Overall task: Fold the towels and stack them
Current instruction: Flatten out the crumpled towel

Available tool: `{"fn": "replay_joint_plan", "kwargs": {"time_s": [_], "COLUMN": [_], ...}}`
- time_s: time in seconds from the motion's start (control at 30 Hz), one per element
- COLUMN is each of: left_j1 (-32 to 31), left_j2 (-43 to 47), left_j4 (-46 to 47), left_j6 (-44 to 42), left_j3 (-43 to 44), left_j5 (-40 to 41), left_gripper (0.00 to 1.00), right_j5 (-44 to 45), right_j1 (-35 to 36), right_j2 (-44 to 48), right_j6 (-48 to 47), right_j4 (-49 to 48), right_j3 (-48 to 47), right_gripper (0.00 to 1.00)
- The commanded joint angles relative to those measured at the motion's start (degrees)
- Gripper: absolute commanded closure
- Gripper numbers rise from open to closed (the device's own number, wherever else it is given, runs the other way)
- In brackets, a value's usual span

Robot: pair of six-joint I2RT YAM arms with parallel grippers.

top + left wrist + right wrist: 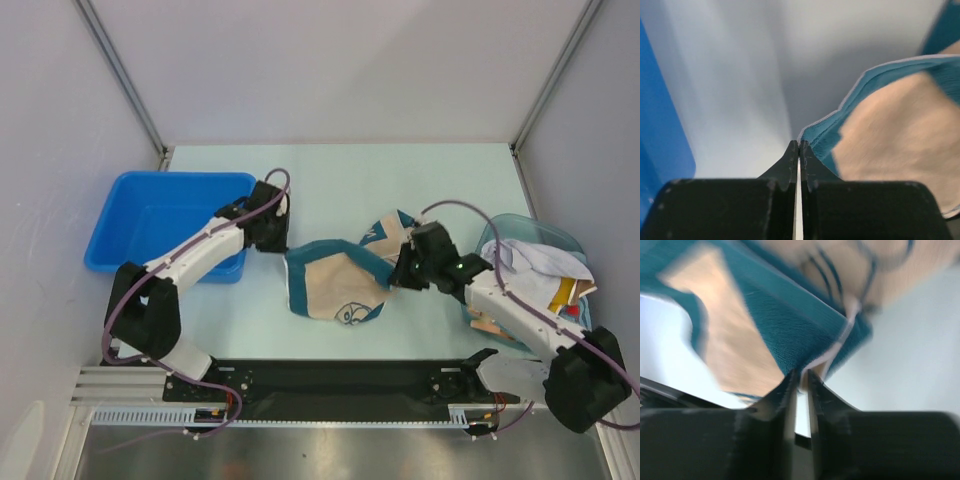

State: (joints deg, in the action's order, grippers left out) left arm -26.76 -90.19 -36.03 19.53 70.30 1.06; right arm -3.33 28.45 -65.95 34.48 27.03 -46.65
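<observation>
One towel (335,282), teal with a tan panel and dark swirl lines, lies bunched in the middle of the table. My left gripper (283,247) is at its left corner. In the left wrist view that gripper (799,142) is shut, with the corner of the towel (900,135) pinched at its tips. My right gripper (395,278) is at the towel's right side. The right wrist view shows it (801,372) shut on a folded edge of the towel (790,320). More towels (535,258), white, orange and yellow, are heaped at the right.
A blue bin (120,200) stands at the left, beside the left arm. A clear tub (520,222) at the right holds the heap of towels, under the right arm. Walls close in the table at the back and sides.
</observation>
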Motion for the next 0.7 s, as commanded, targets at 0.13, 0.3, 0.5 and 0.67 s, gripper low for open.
{"fn": "replay_joint_plan", "kwargs": {"time_s": [0.13,0.3,0.5,0.67], "left_j1": [-0.7,-0.9,-0.9,-0.8], "left_j2": [1.3,0.9,0.9,0.8], "left_j4": [2.6,1.4,1.3,1.2], "left_j6": [0.9,0.3,0.2,0.2], "left_j3": [-12.3,-11.2,-10.8,-10.6], "left_j5": [-0.7,1.4,1.8,1.6], "left_gripper": [1.00,1.00,1.00,1.00], "right_j5": [1.8,-0.6,-9.5,-15.4], "right_j1": [1.3,-4.2,-6.6,-7.3], "right_j2": [-0.8,-0.7,-3.4,-2.7], "right_j6": [-0.5,-3.8,-8.2,-10.9], "right_j4": [4.9,0.0,-9.7,-12.7], "right_j3": [4.7,0.2,1.5,3.9], "right_gripper": [0.59,0.54,0.52,0.52]}}
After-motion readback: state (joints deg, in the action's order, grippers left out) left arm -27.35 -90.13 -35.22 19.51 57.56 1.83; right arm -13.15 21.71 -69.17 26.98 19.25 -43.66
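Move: The crumpled towel's teal edge is stretched between the two closed grippers, each pinching a corner. The towel's middle lies about 12 cm to the right of the left hand, 8 cm back and 9 cm down; from the right hand it is some 9 cm left, 2 cm back and 9 cm down. The loose far flap lies about 10 cm ahead of the right hand and 1 cm left. The blue bin's middle is roughly 25 cm left of the left hand and 3 cm farther out. The towel's edge is swung down and back towards the table by both hands, the left sinking some 7 cm and drawing back about 6, still pinching its corner, then holding there. The right dips down and back, slightly right, as its fingers open to about half and let go, then rises forward some 8 cm, empty, its wrist tipping down and back up. ##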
